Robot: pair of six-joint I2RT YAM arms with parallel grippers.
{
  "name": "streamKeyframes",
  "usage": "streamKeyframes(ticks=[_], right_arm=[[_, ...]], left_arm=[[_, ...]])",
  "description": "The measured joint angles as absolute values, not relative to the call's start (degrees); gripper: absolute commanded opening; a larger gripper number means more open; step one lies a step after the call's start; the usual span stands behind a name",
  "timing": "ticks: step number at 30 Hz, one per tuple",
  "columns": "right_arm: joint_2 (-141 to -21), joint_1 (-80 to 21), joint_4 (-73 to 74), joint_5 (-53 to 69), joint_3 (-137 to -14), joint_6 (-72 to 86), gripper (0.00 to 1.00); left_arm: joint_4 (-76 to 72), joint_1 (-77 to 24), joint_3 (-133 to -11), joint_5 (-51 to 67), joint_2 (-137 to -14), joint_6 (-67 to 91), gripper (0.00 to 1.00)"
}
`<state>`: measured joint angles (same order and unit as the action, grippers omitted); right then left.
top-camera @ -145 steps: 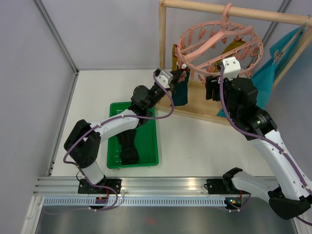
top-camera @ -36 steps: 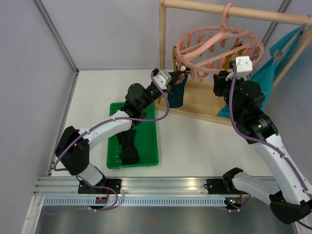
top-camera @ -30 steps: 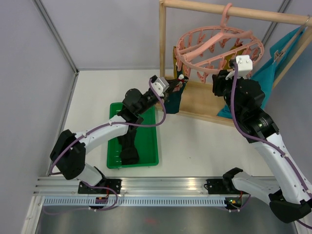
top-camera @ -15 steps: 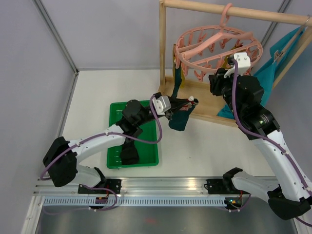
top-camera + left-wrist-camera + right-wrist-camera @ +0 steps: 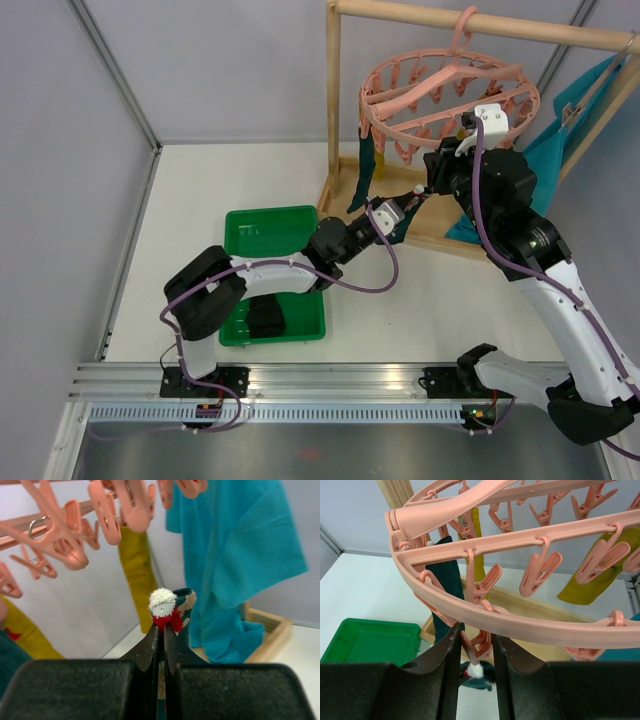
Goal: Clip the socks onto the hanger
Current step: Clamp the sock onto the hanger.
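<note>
The pink ring hanger (image 5: 450, 95) hangs by its hook from the wooden rack. My left gripper (image 5: 162, 627) is shut on a dark teal sock with a red-and-white tip (image 5: 167, 609). In the top view this gripper (image 5: 405, 205) holds the sock (image 5: 400, 222) up below the ring's front. My right gripper (image 5: 474, 635) is shut on a pink clip peg (image 5: 481, 639) under the ring rim (image 5: 530, 625), and the sock's white tuft (image 5: 475, 670) sits just below that peg. A dark teal sock (image 5: 365, 178) and yellow socks (image 5: 592, 582) hang from other pegs.
A green tray (image 5: 270, 230) lies under the left arm with a black sock (image 5: 265, 318) in it. The wooden rack's post (image 5: 334, 100) and base board (image 5: 420, 235) stand behind the grippers. A large teal cloth (image 5: 560, 150) hangs on the right.
The left arm has swung down and to the right with the patterned sock, from the hanger's left side to just under the right gripper. The right gripper has shifted slightly up.
</note>
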<state>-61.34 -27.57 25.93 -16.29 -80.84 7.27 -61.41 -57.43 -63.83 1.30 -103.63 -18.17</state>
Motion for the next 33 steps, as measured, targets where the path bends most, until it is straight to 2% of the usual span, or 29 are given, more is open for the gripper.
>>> streamKeyframes(ticks=[8,33], right_arm=[[-61.8,-27.6,27.2,-16.1,-81.9,7.1,0.00],[-62.0,-27.6,27.8,-16.6,-82.4,6.3,0.00]], left_arm=[[-69.7,-57.5,-67.2,-5.0,-107.3,-20.9,0.02],[-72.0,-57.5,-65.8,-2.2,-104.3,-19.8,0.02]])
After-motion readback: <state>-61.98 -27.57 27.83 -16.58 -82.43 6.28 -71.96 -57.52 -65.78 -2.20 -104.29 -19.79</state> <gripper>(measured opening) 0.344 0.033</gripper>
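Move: The hanger clip that the right fingers already squeeze open lies about 8 cm above the left hand, which holds the Santa sock, and roughly 3 cm to its right and 2 cm ahead. The clip is right at the right hand point. A hung green sock is some 10 cm left and 6 cm ahead of the left hand, at about its height; a hung yellow sock is some 8 cm left and 10 cm ahead, likewise level. Upward for the most part, about 5 cm: the left hand first eases forward a little, then lifts the pinched Santa sock towards the clip's jaws, drifting back and slightly left as it climbs, its fingertips tipping up some 10 degrees. The right hand stays put and keeps its squeeze on the clip. ##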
